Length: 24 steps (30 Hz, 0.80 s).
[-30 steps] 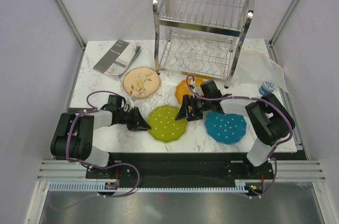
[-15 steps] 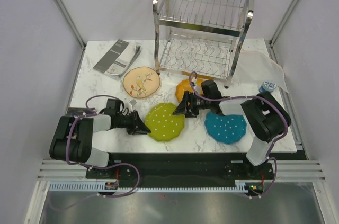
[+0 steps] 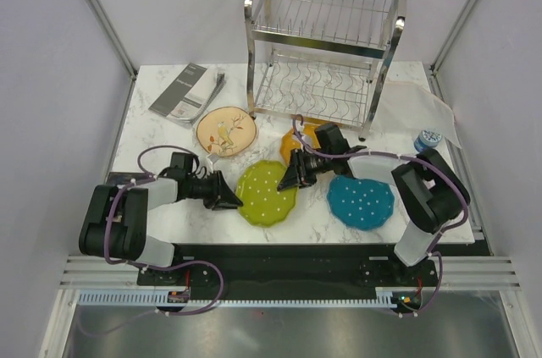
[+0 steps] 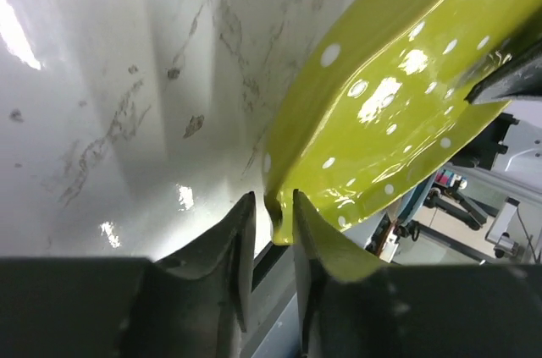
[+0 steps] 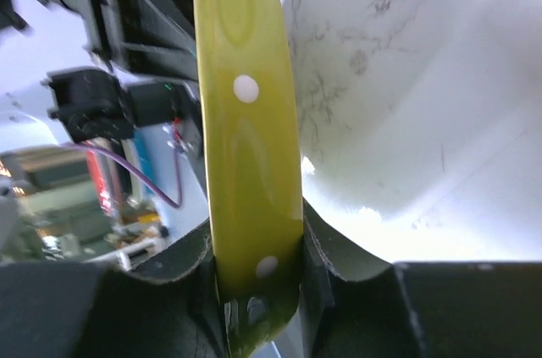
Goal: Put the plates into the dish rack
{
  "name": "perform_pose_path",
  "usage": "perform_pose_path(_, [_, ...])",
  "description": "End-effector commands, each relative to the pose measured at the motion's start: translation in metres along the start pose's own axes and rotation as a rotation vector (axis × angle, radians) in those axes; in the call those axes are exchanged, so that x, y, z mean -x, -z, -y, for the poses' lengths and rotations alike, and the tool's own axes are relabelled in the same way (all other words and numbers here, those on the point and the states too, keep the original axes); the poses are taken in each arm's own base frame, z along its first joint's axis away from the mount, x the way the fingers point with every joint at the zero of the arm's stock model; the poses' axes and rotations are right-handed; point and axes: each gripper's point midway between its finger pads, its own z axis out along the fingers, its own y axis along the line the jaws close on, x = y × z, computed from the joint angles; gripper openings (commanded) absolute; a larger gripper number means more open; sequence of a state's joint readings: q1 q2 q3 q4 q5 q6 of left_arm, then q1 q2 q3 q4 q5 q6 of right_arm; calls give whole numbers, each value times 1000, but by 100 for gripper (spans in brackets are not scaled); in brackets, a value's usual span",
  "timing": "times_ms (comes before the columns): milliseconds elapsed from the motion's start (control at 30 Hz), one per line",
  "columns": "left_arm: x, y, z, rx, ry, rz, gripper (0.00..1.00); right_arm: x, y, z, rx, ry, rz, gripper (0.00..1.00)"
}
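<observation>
The lime green plate point(image 3: 267, 192) is tilted off the marble table point(image 3: 161, 134), held between both arms. My left gripper point(image 3: 230, 200) is shut on its left rim; the left wrist view shows the rim point(image 4: 284, 227) between the jaws of that gripper point(image 4: 273, 199). My right gripper point(image 3: 293, 179) is shut on the opposite rim, and in the right wrist view the plate point(image 5: 246, 138) stands edge-on in that gripper point(image 5: 257, 227). The orange plate point(image 3: 293, 139) lies partly hidden behind the right arm. The teal plate point(image 3: 362, 202) and the tan plate point(image 3: 226, 131) lie flat. The dish rack point(image 3: 322, 49) stands at the back with no plates in it.
A grey booklet point(image 3: 184, 91) lies at the back left of the table. A white cloth point(image 3: 419, 106) and a blue-capped bottle point(image 3: 428, 139) sit at the right edge. The black base rail point(image 3: 271, 261) runs along the near edge.
My right gripper has closed on the lime green plate's right rim. The plate has tipped up off the table. The left gripper has kept its hold on the left rim.
</observation>
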<state>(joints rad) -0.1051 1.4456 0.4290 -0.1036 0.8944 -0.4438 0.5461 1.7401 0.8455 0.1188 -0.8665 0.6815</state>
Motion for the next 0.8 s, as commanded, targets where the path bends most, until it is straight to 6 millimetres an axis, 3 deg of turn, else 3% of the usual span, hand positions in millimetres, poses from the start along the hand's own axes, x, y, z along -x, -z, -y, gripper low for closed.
perform_pose_path(0, [39, 16, 11, 41, -94, 88, 39, 14, 35, -36, 1, 289, -19, 0])
perform_pose_path(100, [64, 34, 21, 85, -164, 135, 51, 31, 65, -53, -57, 349, -7, 0])
perform_pose_path(200, [98, 55, 35, 144, -318, 195, 55, 54, 97, -80, -114, 479, 19, 0])
perform_pose_path(300, [120, 76, 48, 202, -443, 268, 56, 78, 127, -116, -158, 599, 88, 0])
perform_pose_path(333, [126, 84, 56, 214, -504, 301, 57, 89, 142, -139, -170, 666, 130, 0])
perform_pose_path(400, [136, 92, 60, 242, -549, 345, 61, 102, 161, -154, -220, 732, 179, 0])
perform_pose_path(433, [146, 96, 66, 248, -582, 381, 62, 116, 177, -177, -230, 794, 247, 0])
perform_pose_path(600, [196, 105, 77, 294, -615, 502, 64, 165, 240, -221, -320, 889, 509, 0])
perform_pose_path(633, [211, 112, 91, 282, -629, 536, 63, 174, 255, -236, -344, 918, 578, 0])
perform_pose_path(667, [221, 107, 88, 283, -617, 529, 63, 181, 267, -243, -368, 928, 632, 0])
perform_pose_path(733, [242, 111, 104, 259, -624, 563, 62, 199, 297, -263, -435, 936, 793, 0])
perform_pose_path(767, [251, 107, 103, 256, -614, 564, 62, 204, 308, -270, -447, 916, 860, 0])
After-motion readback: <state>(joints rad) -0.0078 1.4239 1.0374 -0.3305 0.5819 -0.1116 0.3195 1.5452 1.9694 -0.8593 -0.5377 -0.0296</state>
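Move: My right hand grips the far right rim of the green plate. The upper tier of the dish rack, where the plate is headed, is some 28 cm ahead, 9 to the right and 20 above this hand. The orange plate lies about 11 cm ahead, 7 right and 7 below; the teal plate 2 back, 21 right and equally low. From my left hand, at the green plate's left rim, the bird plate is roughly 19 cm ahead, 5 left, 2 below. I let my left fingers open off the green plate's rim and draw that hand forward and up, and a little left, towards the bird plate. With my right hand I keep the pinch and sweep the green plate mostly up, about 32 cm, while going forward and right towards the rack, tipping the hand front-side-up by nearly 60 degrees. ##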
